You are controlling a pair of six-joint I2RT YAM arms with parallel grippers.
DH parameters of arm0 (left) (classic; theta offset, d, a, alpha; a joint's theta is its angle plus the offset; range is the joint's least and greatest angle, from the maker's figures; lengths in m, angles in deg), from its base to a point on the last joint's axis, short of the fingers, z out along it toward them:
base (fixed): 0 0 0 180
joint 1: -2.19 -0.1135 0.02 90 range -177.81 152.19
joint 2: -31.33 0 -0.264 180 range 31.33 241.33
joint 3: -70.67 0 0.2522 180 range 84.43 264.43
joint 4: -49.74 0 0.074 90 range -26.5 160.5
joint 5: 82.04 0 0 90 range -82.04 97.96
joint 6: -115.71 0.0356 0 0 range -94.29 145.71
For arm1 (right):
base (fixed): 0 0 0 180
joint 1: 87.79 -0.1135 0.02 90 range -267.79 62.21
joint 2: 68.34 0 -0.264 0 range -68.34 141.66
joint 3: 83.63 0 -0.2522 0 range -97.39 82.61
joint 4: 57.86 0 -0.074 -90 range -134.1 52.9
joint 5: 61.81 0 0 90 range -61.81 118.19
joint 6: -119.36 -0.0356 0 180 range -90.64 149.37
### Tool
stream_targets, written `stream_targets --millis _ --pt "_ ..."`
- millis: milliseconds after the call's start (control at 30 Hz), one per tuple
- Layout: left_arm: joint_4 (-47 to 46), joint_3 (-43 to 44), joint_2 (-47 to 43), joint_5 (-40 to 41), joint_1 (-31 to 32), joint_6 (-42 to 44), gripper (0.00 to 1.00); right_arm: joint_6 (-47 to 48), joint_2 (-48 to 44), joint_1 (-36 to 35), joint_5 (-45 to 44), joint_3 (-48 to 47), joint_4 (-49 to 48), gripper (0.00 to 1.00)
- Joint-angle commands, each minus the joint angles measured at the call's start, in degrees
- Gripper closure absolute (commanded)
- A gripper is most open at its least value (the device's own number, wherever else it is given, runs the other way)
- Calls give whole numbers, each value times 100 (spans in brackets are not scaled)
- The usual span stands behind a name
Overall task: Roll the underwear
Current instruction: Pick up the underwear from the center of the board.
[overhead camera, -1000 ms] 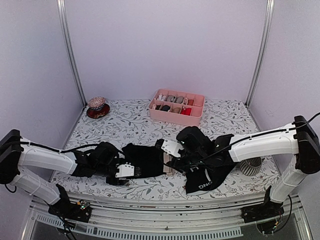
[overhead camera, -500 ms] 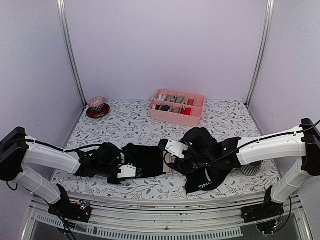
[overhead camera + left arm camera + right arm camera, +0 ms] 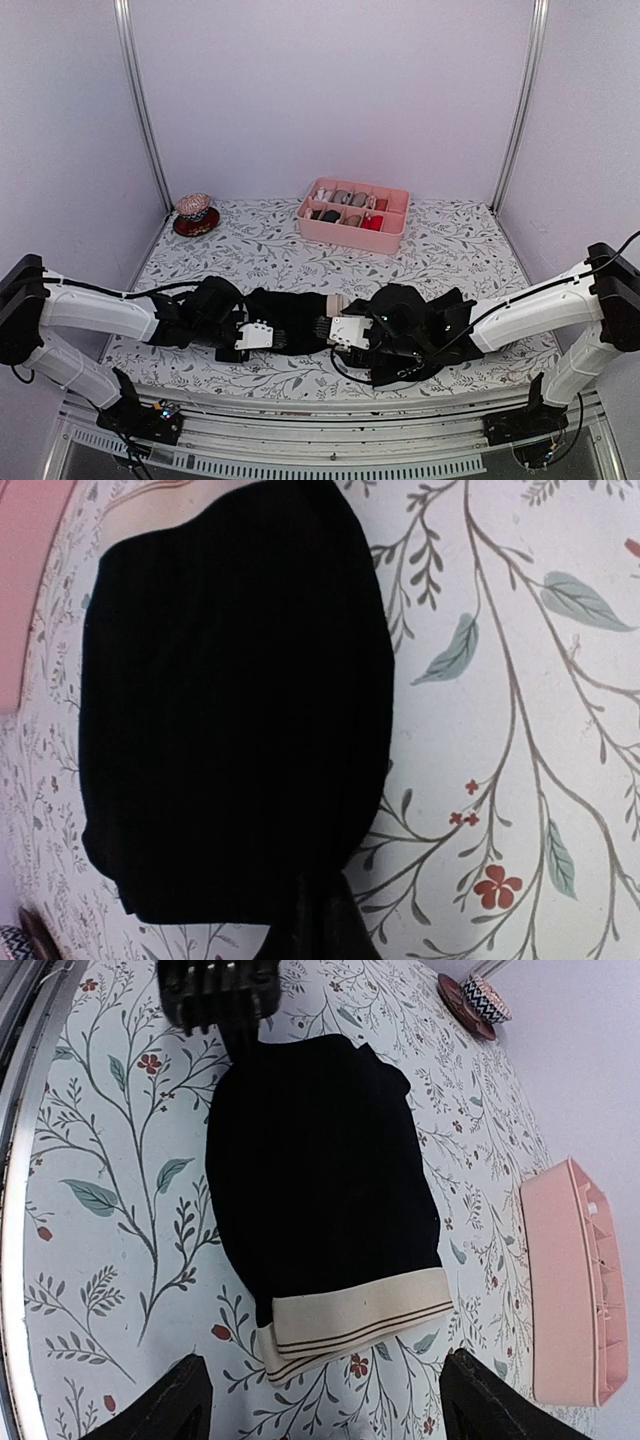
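The underwear (image 3: 295,320) with the beige waistband (image 3: 360,1325) lies folded flat near the table's front edge, its black body (image 3: 320,1160) stretching away in the right wrist view. My left gripper (image 3: 258,338) is at its left end, jaws shut on the black fabric's edge (image 3: 320,920). My right gripper (image 3: 350,330) hovers at the waistband end, open, with one dark finger (image 3: 180,1400) to each side and nothing between them. A second black underwear (image 3: 395,378) lies mostly hidden under my right arm.
A pink divided tray (image 3: 352,232) with small fabric bundles stands at the back centre, and shows at the right edge in the right wrist view (image 3: 565,1290). A patterned ball on a dark dish (image 3: 194,212) sits at the back left. The table's front edge runs just below both grippers.
My left gripper has closed on the left end of the underwear. My right arm moved slightly toward the table's front edge over the other brief to the waistband end, its jaws widening.
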Motion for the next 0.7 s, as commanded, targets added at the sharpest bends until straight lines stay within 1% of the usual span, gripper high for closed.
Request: stream_targets --millis 0,167,500,667 --pt "201 298 -299 -393 -228 85 99 555 226 -176 -10 91 -566 19" --pt "319 419 -425 -582 -401 128 99 815 854 -337 -351 -247 -630 18" --pt "458 546 -473 -812 -569 137 99 1032 2215 -402 -1017 -1402 -628 17" --pt "515 536 -537 -915 -654 199 100 1242 2696 -402 -1363 -1676 -661 18"
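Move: The underwear's middle lies about 6 cm ahead and 9 cm right of the left hand, which already pinches its near left corner, and roughly level in height. From the right hand that middle is some 7 cm ahead, 9 cm left and 9 cm below. The underwear's pale waistband is about 8 cm ahead and 3 cm left of the right hand, the black garment about 4 cm ahead and 11 cm right, both at table height. The underwear's near left corner, still pinched in the left fingers, is raised about 3.5 cm and carried slightly forward, then held there. The wide-open right hand sinks some 5.5 cm and sweeps about 7 cm left to the underwear's near edge, easing forward at the end and tilting its left side down, until its fingers straddle that edge without closing. ##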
